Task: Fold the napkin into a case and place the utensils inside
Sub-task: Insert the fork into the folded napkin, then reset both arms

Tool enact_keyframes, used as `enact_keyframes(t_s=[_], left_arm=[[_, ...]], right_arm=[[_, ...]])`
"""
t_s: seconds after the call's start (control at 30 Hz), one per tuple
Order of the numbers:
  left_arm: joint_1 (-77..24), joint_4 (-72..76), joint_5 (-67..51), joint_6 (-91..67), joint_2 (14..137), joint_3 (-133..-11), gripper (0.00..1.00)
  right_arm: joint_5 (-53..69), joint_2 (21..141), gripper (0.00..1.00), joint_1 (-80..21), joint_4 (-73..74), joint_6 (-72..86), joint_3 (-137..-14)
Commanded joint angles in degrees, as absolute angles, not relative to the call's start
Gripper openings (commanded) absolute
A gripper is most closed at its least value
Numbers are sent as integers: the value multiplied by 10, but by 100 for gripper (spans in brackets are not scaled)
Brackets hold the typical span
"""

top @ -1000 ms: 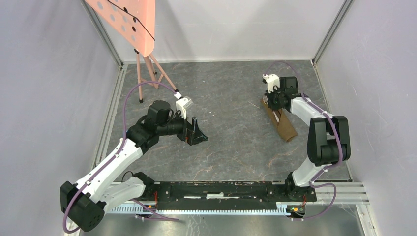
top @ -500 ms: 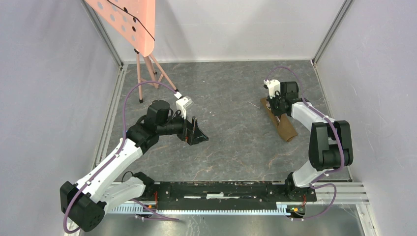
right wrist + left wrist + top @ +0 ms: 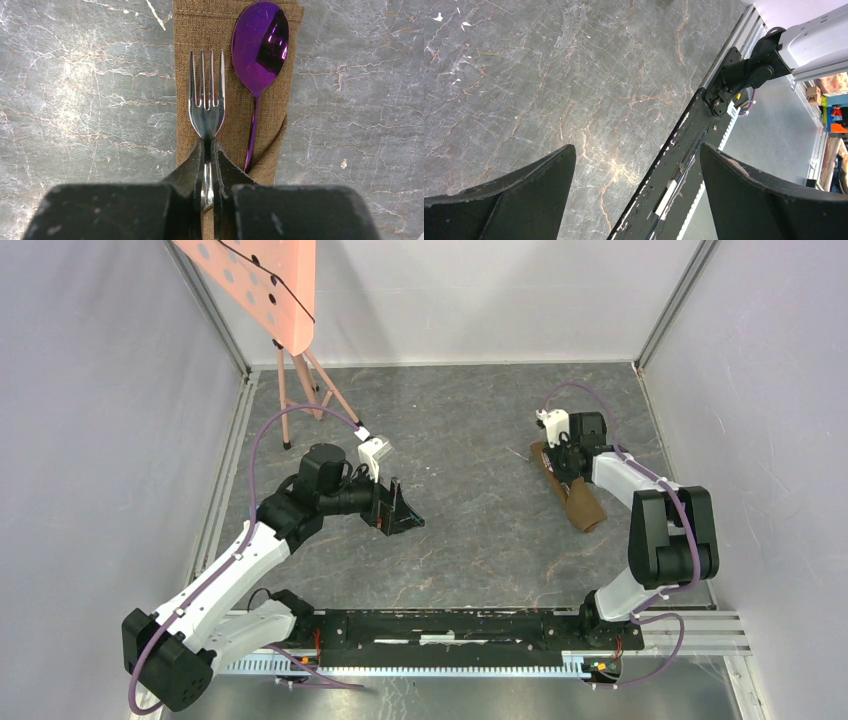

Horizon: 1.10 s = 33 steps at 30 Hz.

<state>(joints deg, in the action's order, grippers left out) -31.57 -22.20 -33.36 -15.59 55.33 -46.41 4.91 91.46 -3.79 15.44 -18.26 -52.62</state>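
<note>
The napkin lies folded as a narrow tan-brown case [image 3: 578,502] [image 3: 270,125] at the right of the table. In the right wrist view two utensils rest on it. One is a purple spoon [image 3: 260,45] whose handle runs under a fold of the case. Beside it is a silvery fork [image 3: 206,100], tines pointing away from me. My right gripper [image 3: 207,145] [image 3: 565,458] sits low over the case, shut on the fork's neck. My left gripper [image 3: 398,512] [image 3: 636,165] is open and empty over bare table at centre left, far from the case.
A pink perforated board [image 3: 262,280] on a tripod stands at the back left. The black mounting rail [image 3: 450,625] [image 3: 684,150] runs along the near edge. Grey walls and metal frame posts close in the table on three sides.
My right gripper has slid toward the near side along the case, carrying the fork with it. The left arm has not moved.
</note>
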Motion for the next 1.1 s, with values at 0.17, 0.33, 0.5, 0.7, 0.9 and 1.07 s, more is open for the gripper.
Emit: enact_keyframes(t_s=[0.17,0.33,0.5,0.7,0.9,1.07], left_arm=[[-313,-203,-344,-176,542,-457,100],[-313,-202,-337,-180,544,-458,100],[-312,-226,-310,-222,512,-502,100],[-312,-264,-210,-266,422,-596,100],[-312,-320,-60,-236,372,-716,100],[-312,-354,5,-185,361,-794,100]], right_arm=[[22,886,34,-55,154,-153,-544],[-40,765,54,-102,228,-122,-597],[-8,600,98,-144,278,-57,-623],[-12,423,98,-145,271,73,-668],[-39,334,98,-145,255,50,-728],[-66,279,98,-144,221,5,-726]])
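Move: Between the right fingertips, still nearly shut, sits the fork's neck; the fork's middle lies about 2 cm back and 1 cm to the right, 1 cm lower. Under it the folded napkin's middle is some 3 cm back and 2 cm right, about 2 cm below, and the purple spoon bowl about 7 cm ahead and 1 cm left, 1 cm below. From the idle left hand, the fork is roughly 16 cm ahead, 38 cm to the right and 17 cm down. Opening wide around the fork's neck, the right fingers let go while the hand at first stays put; it then sweeps up about 45 cm and back some 19 cm, away from the napkin, tilting from pointing down to pointing ahead and somewhat upward. The left hand follows later with its empty fingers still wide, rising about 26 cm and going 10 cm left, tipping up and turning counter-clockwise. ##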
